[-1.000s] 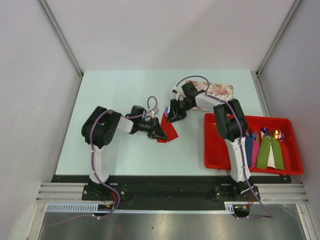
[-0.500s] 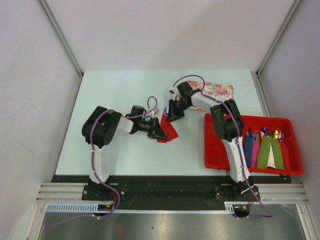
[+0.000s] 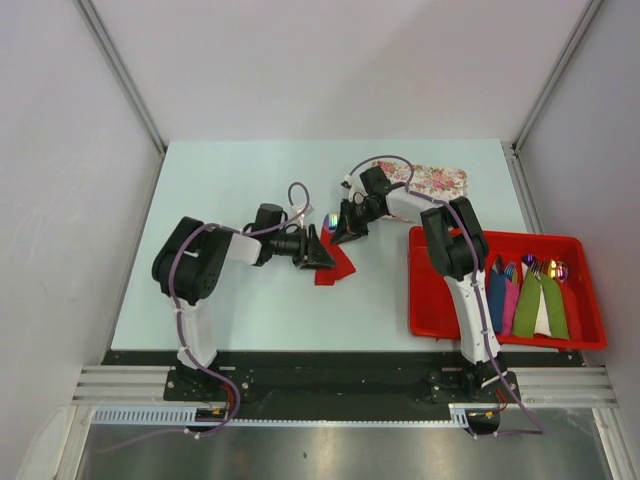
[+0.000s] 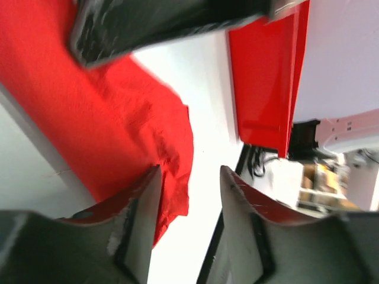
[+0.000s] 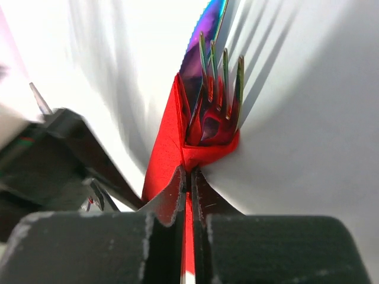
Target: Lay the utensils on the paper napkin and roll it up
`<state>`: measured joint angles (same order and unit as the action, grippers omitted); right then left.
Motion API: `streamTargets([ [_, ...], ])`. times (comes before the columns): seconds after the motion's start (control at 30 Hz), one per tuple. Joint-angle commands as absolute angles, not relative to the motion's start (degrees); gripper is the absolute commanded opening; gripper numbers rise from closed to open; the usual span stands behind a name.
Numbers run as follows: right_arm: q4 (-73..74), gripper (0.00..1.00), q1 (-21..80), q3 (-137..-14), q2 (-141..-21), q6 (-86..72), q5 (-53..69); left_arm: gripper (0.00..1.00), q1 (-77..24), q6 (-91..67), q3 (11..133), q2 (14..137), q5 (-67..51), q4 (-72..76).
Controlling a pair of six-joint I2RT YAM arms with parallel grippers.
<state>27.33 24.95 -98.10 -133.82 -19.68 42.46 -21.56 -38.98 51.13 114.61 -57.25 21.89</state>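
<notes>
The red paper napkin [image 3: 338, 264] lies mid-table, partly wrapped round the utensils [image 3: 332, 220]. In the right wrist view the fork [image 5: 220, 77] and a knife blade [image 5: 198, 56] stick out of the napkin's fold [image 5: 204, 151]. My right gripper [image 5: 190, 173] is shut on that fold, at the napkin's far end [image 3: 343, 230]. My left gripper [image 3: 320, 252] sits at the napkin's left edge. In the left wrist view it [image 4: 190, 176] stands open with bare table in the gap, and the crumpled napkin [image 4: 112, 124] lies beside its left finger.
A red tray [image 3: 430, 300] at the right holds blue, pink and green napkin rolls [image 3: 525, 300] with cutlery. A floral mat [image 3: 440, 180] lies behind the right arm. The tray's wall [image 4: 266, 77] shows close by in the left wrist view.
The left gripper has opened and let go of the napkin, and its arm has shifted slightly left. The right gripper has closed onto the napkin's fold.
</notes>
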Motion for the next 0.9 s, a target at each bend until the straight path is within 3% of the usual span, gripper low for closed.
streamTargets([
  [0.0,22.34,0.0,25.75,-95.45,-132.37,-17.4,44.9,0.52,-18.73,-33.4,50.36,106.1,-52.56,22.59],
  [0.1,20.75,0.0,25.84,-94.75,-131.05,-17.4,46.31,0.57,-15.04,-32.7,50.54,102.58,-50.28,22.06],
  [0.23,17.76,0.0,26.19,-93.08,-128.5,-17.05,47.46,0.72,-9.77,-28.4,53.25,99.06,-47.64,19.17],
  [0.4,16.44,0.0,26.54,-92.73,-127.0,-16.7,49.3,0.81,-7.21,-20.93,56.95,97.12,-45.18,15.13],
  [0.47,15.56,0.0,26.54,-92.64,-126.04,-16.79,49.48,0.9,-6.68,-20.22,57.57,96.42,-43.95,14.59],
  [0.5,15.3,0.0,26.63,-92.64,-125.69,-16.79,49.66,0.99,-6.33,-19.61,57.74,96.15,-43.51,14.33],
  [0.87,13.45,0.0,26.98,-91.41,-121.03,-16.17,50.98,1.0,-4.48,-15.3,56.34,88.6,-37.44,13.62],
])
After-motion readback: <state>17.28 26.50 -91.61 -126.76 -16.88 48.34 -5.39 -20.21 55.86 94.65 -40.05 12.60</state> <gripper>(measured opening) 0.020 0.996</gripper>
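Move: The half-open left hand hangs over the lower part of the rolled red napkin, whose middle lies some 3 cm ahead and 2 cm below. For the right hand, already shut on the napkin's upper part, that middle is about 4 cm back, 1 cm left and 1 cm lower. The fork head stands about 5 cm ahead of the right fingers, the knife blade 4 cm ahead and 2 cm left, both nearly level; the floral cloth is about 15 cm ahead and 20 cm right. The left hand backs away from the napkin in one sweep to the left and forward, about 12 cm each way, climbing nearly as far while it turns some 40 degrees, partly counter-clockwise, and its fingers spread from half to fully open. Meanwhile the right hand keeps its pinch on the napkin beside the cutlery, first easing left, then mostly rising, and tilts slightly as it lifts. ##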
